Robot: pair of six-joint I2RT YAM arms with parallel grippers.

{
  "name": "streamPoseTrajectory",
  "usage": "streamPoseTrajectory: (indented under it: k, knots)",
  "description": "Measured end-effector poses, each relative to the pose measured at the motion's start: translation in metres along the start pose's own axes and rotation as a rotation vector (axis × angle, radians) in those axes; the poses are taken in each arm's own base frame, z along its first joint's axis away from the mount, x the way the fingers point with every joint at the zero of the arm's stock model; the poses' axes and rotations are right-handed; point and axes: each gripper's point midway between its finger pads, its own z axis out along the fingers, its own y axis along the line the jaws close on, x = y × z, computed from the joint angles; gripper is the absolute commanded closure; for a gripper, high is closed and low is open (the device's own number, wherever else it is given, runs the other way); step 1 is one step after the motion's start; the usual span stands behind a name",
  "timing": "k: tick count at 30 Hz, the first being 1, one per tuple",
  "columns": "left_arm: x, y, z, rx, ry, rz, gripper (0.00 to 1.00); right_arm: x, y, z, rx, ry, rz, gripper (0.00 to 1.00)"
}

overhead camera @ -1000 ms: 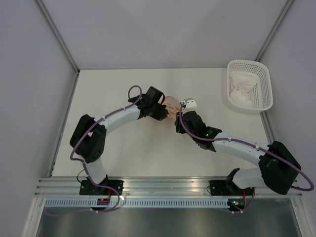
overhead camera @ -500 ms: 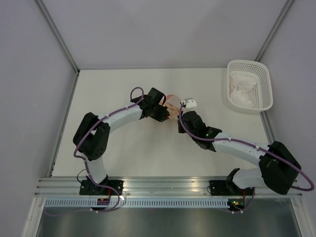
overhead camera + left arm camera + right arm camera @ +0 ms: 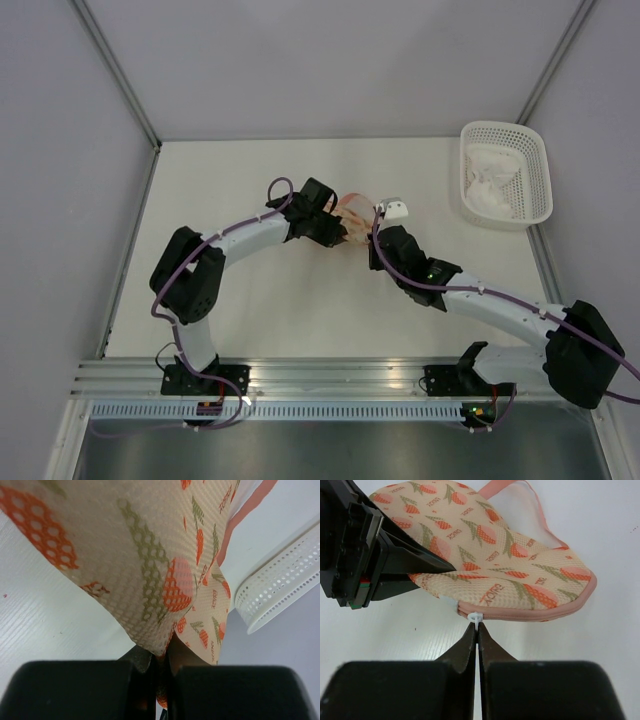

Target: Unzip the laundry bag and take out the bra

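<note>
The laundry bag (image 3: 352, 213) (image 3: 495, 555), cream mesh with orange prints and salmon-pink trim, hangs above mid-table between the two arms, its zipper closed. My left gripper (image 3: 162, 667) (image 3: 336, 231) is shut on a fold of the bag's edge. Its black fingers (image 3: 427, 565) show at the bag's left end in the right wrist view. My right gripper (image 3: 476, 630) (image 3: 371, 238) is shut on the small white zipper pull (image 3: 477, 617) at the left end of the pink zipper seam. The bra is hidden.
A white lattice basket (image 3: 540, 175) (image 3: 280, 587) stands at the back right with white cloth (image 3: 492, 187) in it. The bag's pink loop strap (image 3: 535, 500) arches above the table behind the bag. Grey walls enclose the table on three sides.
My right gripper has shut on the zipper pull, and its arm has shifted slightly right. The left gripper keeps its hold on the bag.
</note>
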Motion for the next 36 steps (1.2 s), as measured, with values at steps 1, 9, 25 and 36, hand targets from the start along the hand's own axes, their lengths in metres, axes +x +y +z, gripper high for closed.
streamPoseTrajectory:
  k: [1,9,25,36]
  knots:
    - [0.0,0.0,0.0,0.0,0.005,0.002,0.98,0.0,-0.003,-0.002,0.009,0.002,-0.002,0.99]
    - [-0.015,-0.002,-0.003,0.014,0.033,0.054,0.98,0.008,-0.015,-0.012,0.053,0.039,-0.021,1.0]
    - [-0.048,0.02,0.008,0.239,0.302,0.327,0.98,0.011,0.0,-0.021,-0.04,0.074,-0.013,1.0]
    - [-0.057,0.015,-0.008,0.43,0.417,0.47,0.98,0.019,0.008,-0.027,-0.098,0.118,-0.016,1.0]
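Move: Both hands already hold the laundry bag. The small zip pull pinched in the right fingers lies about 6 cm to the left hand's right, roughly level with it fore and aft and a couple of centimetres higher. From the right hand, the pull is right at the fingertips, the bag's middle some 6 cm ahead and 5 cm to the left, a few centimetres lower, and the pink strap about 10 cm ahead and 3 cm left. Leftward and slightly forward, about 5.5 cm, the left hand draws its pinched fold of bag away from the right hand, dipping a little and partly rising again while it turns some 30 degrees clockwise and its fingers tip up forward. The right keeps the zip pull pinched, first going 2 cm right, then drawing back about 3.5 cm overall and returning left. ##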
